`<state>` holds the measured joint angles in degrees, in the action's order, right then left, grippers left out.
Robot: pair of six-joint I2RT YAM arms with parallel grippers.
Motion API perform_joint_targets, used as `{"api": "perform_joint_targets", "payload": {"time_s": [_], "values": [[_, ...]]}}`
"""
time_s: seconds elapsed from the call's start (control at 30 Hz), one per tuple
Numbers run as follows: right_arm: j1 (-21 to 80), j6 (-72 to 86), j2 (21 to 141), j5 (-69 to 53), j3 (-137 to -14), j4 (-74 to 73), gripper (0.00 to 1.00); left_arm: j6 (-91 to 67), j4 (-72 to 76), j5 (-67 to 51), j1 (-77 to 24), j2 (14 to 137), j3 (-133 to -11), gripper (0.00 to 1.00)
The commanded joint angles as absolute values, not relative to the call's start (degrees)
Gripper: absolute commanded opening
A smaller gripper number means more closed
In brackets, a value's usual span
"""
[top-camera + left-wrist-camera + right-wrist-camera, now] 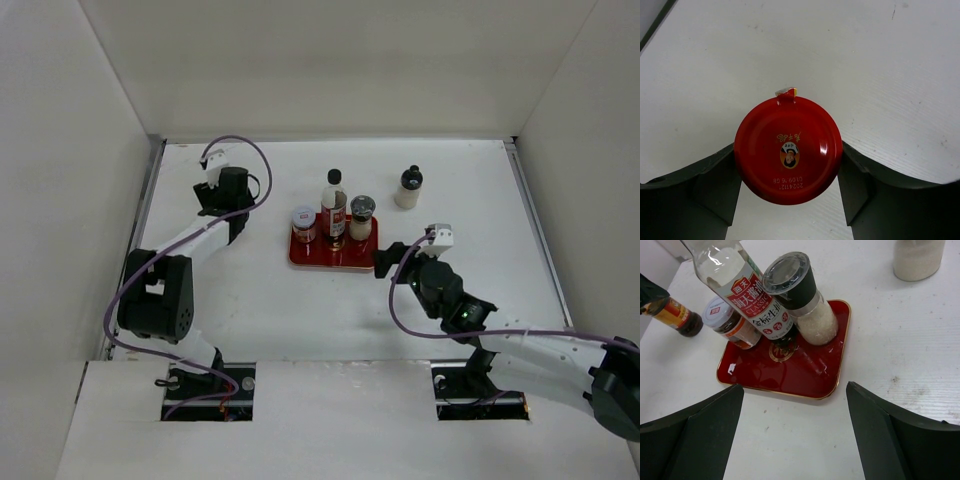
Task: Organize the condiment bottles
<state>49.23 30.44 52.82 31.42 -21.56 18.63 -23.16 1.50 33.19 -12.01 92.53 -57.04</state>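
Observation:
A red-lidded jar (788, 149) stands on the white table at the far left, and my left gripper (788, 172) is shut on it, one finger against each side of the lid. In the top view the left gripper (232, 186) hides that jar. The red tray (318, 259) holds the tall dark-sauce bottle (334, 205), the pale-lidded jar (304, 222) and the grey-lidded shaker (361, 217). A white black-capped bottle (408, 187) stands on the table behind and right of the tray. My right gripper (392, 262) hangs open by the tray's near right corner, holding nothing.
The right wrist view shows the tray (790, 375) just ahead of the open right gripper (795, 440), with bare red surface at its near side. White walls enclose the table on three sides. The arm bases sit at the near edge.

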Motion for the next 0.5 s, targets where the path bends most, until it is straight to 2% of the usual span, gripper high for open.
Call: {"api": "perform_joint_targets", "payload": {"time_s": [0.0,0.27,0.47], "values": [[49.61,30.15,51.33,31.46,-21.27,22.85,0.90,-22.68,5.36,34.01,-12.08,87.47,-55.03,0.36],[49.09,30.15,51.94,31.73,-20.92,23.73,0.90,-21.54,3.00,37.79,-23.93,67.52,-47.46,0.32],[48.73,30.15,51.77,32.08,-20.74,24.17,0.90,-22.06,-1.76,38.58,-34.83,62.05,-48.25,0.31]]}}
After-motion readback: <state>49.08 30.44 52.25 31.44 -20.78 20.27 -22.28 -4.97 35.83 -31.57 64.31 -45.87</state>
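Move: The left hand, already gripping the red-capped bottle, has the middle of the red tray about 28 cm to its right, 6 cm back and some 9 cm below. The white-lidded jar stands on the tray's left part, 20 cm right of this hand and 4 cm back; the tall sauce bottle is about 8 cm right of the jar and level with it. From the right hand the tray lies roughly 15 cm left, 12 cm ahead and 12 cm below. Keeping its pinch on the red-capped bottle, the left hand first draws it straight back, then swings it to the right and up towards the jar's side of the red tray, ending about 10 cm back, 10 cm right and 8 cm higher. As it goes the wrist turns some 20 degrees clockwise and the fingers tip up a little, while their opening stays the same. ##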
